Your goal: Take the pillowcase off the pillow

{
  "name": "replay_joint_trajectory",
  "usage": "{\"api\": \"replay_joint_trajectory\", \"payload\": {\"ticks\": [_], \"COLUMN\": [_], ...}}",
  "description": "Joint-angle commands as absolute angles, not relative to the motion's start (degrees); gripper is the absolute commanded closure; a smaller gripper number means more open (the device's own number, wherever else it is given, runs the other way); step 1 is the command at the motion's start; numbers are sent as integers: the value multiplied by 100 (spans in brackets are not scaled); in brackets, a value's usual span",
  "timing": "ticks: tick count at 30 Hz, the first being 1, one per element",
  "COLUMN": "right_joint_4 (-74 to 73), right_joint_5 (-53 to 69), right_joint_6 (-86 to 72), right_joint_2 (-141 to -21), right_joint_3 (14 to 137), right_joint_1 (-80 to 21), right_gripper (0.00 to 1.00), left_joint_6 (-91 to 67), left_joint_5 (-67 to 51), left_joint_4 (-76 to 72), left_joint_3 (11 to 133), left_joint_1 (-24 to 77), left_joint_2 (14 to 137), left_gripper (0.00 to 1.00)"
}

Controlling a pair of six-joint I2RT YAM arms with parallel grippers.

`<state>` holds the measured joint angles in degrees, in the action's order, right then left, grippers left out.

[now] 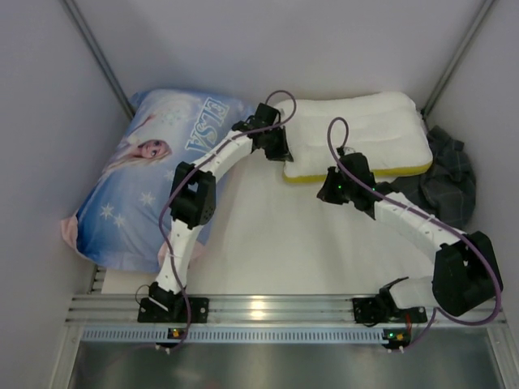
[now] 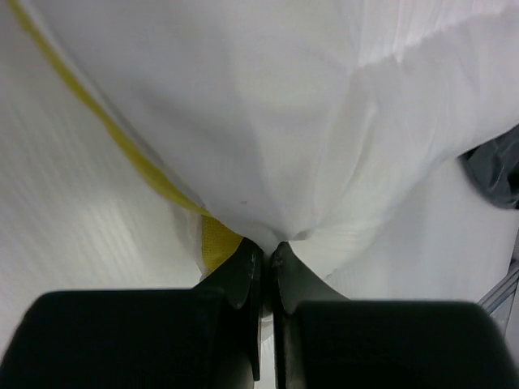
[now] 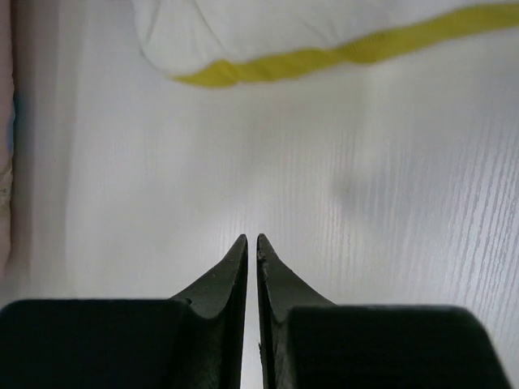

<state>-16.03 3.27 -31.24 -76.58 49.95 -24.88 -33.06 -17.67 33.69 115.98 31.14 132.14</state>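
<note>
The white quilted pillow (image 1: 365, 130) with yellow piping lies bare at the back of the table. The dark grey checked pillowcase (image 1: 444, 182) lies crumpled to its right, off the pillow. My left gripper (image 1: 282, 150) is at the pillow's near left corner. In the left wrist view it (image 2: 264, 243) is shut on the pillow's white fabric (image 2: 268, 121) beside the yellow piping (image 2: 122, 138), and a bit of the grey pillowcase (image 2: 496, 170) shows at the right. My right gripper (image 1: 331, 193) is shut and empty (image 3: 251, 238) over the table, just in front of the pillow's yellow edge (image 3: 324, 57).
A large blue ELSA-print pillow (image 1: 154, 178) lies at the left, under the left arm's elbow. White walls and metal frame posts close in the back corners. The arms' mounting rail (image 1: 268, 308) runs along the near edge.
</note>
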Motion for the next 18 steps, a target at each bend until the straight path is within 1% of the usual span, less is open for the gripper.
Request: {"api": "replay_joint_trajectory", "payload": {"ticks": [1, 3, 4, 6, 8, 11, 14, 18], "right_joint_4": [-1670, -1679, -1679, -1670, -1679, -1784, -1846, -1635], "right_joint_5": [571, 624, 607, 537, 492, 466, 466, 597], "right_joint_6": [-3120, -3146, -3173, -3182, -3155, -3077, -3059, -3234], "right_joint_2": [-7462, -7410, -7357, -7330, -7347, -7435, -7480, -7392], "right_joint_3": [5124, 5072, 5045, 5027, 5062, 5211, 5326, 5019], "right_joint_1": [-2434, -2426, -2426, -2426, -2426, -2417, -2391, -2408], "right_gripper": [94, 94, 93, 93, 92, 91, 91, 88], "left_joint_6": [-3401, -3524, -3594, -4022, -4367, -4763, -4895, -4870], "left_joint_5": [-2027, -2310, -2407, -2767, -3109, -3269, -3296, -3288], "left_joint_4": [2997, 2997, 2971, 2500, 2015, 1460, 1231, 1247], "left_joint_3": [12791, 13435, 14074, 14430, 14449, 14458, 14423, 14283], "left_joint_1": [2611, 2531, 2531, 2505, 2548, 2785, 2970, 2962], "left_joint_2": [13797, 14395, 14614, 15090, 15327, 15547, 15662, 15610], "left_gripper": [100, 100, 100, 100, 100, 100, 100, 100]}}
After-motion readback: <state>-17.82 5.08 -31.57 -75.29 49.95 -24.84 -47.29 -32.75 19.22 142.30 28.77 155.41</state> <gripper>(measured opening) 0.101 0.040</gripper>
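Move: The left hand already holds the near-left corner of the white pillow, whose middle lies about 22 cm to its right, 7 cm ahead and slightly lower. The dark pillowcase, already off, lies crumpled beyond the pillow's right end, about 50 cm to the left hand's right and 5 cm back. The Elsa pillow's middle is about 35 cm to its left and 6 cm back. From the right hand, the white pillow's middle is about 20 cm ahead and 8 cm right. Fast forward at first, about 9 cm, the left hand carries the pinched pillow corner towards the back wall, then swings some 8 cm to the right, towards the pillowcase side, easing back a little. Meanwhile the wrist rolls about 25 degrees, so the steep fingers flatten and point more to the right; they stay shut on the corner. ##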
